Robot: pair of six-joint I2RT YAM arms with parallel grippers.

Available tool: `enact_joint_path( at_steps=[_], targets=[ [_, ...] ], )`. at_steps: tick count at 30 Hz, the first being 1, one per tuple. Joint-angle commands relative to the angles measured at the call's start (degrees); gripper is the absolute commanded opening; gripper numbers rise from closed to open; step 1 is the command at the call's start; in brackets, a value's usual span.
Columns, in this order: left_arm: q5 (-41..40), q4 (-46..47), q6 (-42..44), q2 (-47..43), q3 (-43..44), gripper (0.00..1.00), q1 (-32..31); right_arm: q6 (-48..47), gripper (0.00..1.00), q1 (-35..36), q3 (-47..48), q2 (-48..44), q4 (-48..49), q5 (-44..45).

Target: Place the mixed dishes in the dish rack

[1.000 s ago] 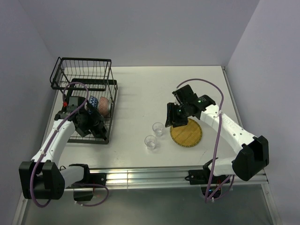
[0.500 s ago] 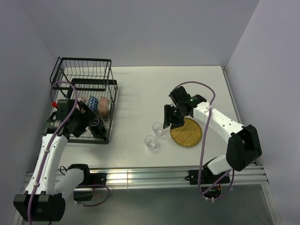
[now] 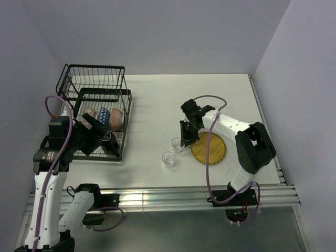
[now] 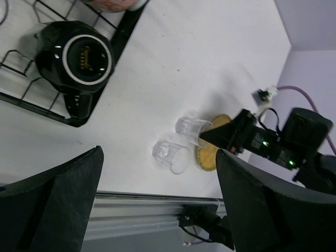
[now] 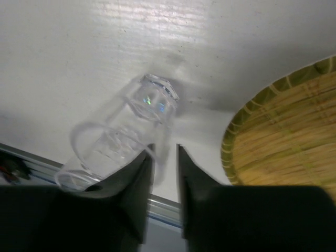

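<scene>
The black wire dish rack (image 3: 97, 86) stands at the far left. Three patterned bowls sit on edge in it, among them a blue bowl (image 3: 104, 116) and an orange-red bowl (image 3: 117, 119). The dark mug (image 4: 79, 58) rests upside down on the rack's lower wires. My left gripper (image 3: 102, 137) hangs wide open above the rack's near end, holding nothing. Two clear glasses stand mid-table. My right gripper (image 3: 184, 137) straddles the rim of the farther glass (image 3: 177, 143), one finger inside it, jaws narrow but still apart. The nearer glass (image 3: 168, 158) stands free. The yellow plate (image 3: 208, 148) lies just right of them.
The metal rail (image 3: 173, 198) runs along the table's near edge. Purple walls close in the left, back and right sides. The right arm's cable (image 3: 210, 157) loops over the yellow plate.
My left gripper has lifted and drawn back from the mug, leaving it in the rack. My right gripper has moved left and down onto the farther glass, its jaws narrowing.
</scene>
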Motion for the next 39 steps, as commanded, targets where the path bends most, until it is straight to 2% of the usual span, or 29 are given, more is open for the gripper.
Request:
enact_joint_path(
  at_steps=[1,3,4,8,11,14,15,16,17,18,19,20,21,26,30,39],
  targets=[
    [5.5,0.7,-1.0,-0.5,3.8,0.94,0.2,1.6,0.25,0.8,3.2,1.2,2.6,0.6],
    [8.1,2.4,-0.8,-0.1,4.2,0.92,0.2,2.1,0.06,1.1,3.9,1.5,2.5,0.2],
    [9.4,3.3,-0.7,0.5,4.2,0.91,0.2,2.4,0.0,1.3,4.3,1.3,2.2,0.4],
    [16.2,8.6,-0.5,2.1,3.9,0.91,0.1,3.6,0.0,1.4,5.1,-2.9,0.7,1.7],
    [23.2,15.6,-1.5,3.4,3.9,0.93,-0.1,5.2,0.0,0.8,7.7,-8.6,-1.0,-1.3],
    [30.6,25.2,-4.2,4.3,3.0,0.92,-0.5,8.5,0.0,-0.1,11.2,-13.3,-1.1,-11.4],
    [31.9,27.5,-5.0,4.5,2.8,0.92,-0.6,9.6,0.0,-0.3,11.8,-14.1,1.4,-20.2],
    [34.0,32.0,-5.8,4.9,2.5,0.92,-0.9,13.3,0.0,-0.4,12.2,-15.1,3.4,-25.3],
    [35.0,34.0,-7.4,5.1,2.3,0.92,-1.1,16.0,0.0,-0.3,12.2,-15.6,6.0,-30.0],
    [36.0,35.9,-8.1,5.4,2.1,0.93,-1.2,18.9,0.0,-0.1,11.8,-16.2,12.5,-33.9],
    [36.9,38.0,-8.8,6.1,1.9,0.93,-1.6,25.4,0.0,0.2,10.6,-17.9,16.1,-38.6],
    [37.1,38.7,-9.6,6.3,2.0,0.93,-1.9,28.3,0.0,0.2,10.2,-18.6,19.7,-40.1],
    [37.2,39.4,-10.3,6.7,1.8,0.94,-2.2,30.6,0.0,0.3,10.1,-19.1,24.6,-41.2],
    [37.7,45.4,-14.8,7.4,0.8,0.95,-5.9,38.1,0.0,1.7,12.3,-18.2,30.5,-44.4],
    [36.0,45.9,-15.3,7.7,0.9,0.95,-8.3,45.4,0.0,3.5,11.9,-17.8,41.0,-45.4],
    [35.7,52.0,-20.4,8.5,1.6,0.96,-12.1,51.5,0.0,5.6,13.8,-14.1,48.2,-45.8]
  ],
)
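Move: Straddling the right-hand wall of the farther clear glass, the right fingers have its middle about 3 cm to their left and some 4 cm below. The nearer glass stands roughly 7 cm back and 7 cm left of that hand; the woven plate lies about 10 cm right, 2 cm back. From the empty, higher left hand, the farther glass is some 26 cm right, 4 cm ahead and 22 cm below; the black mug sits about 3 cm ahead and 17 cm below. Pinching the farther glass's wall near the rim, the right hand closes and lifts it about 32 cm, then carries it left and slightly back, swinging the fingers some 65 degrees from down to leftward. Meanwhile the wide-open left hand rises about 15 cm and goes right as far, off the mug and rack, turning clockwise and tipping up to meet the glass's base. ##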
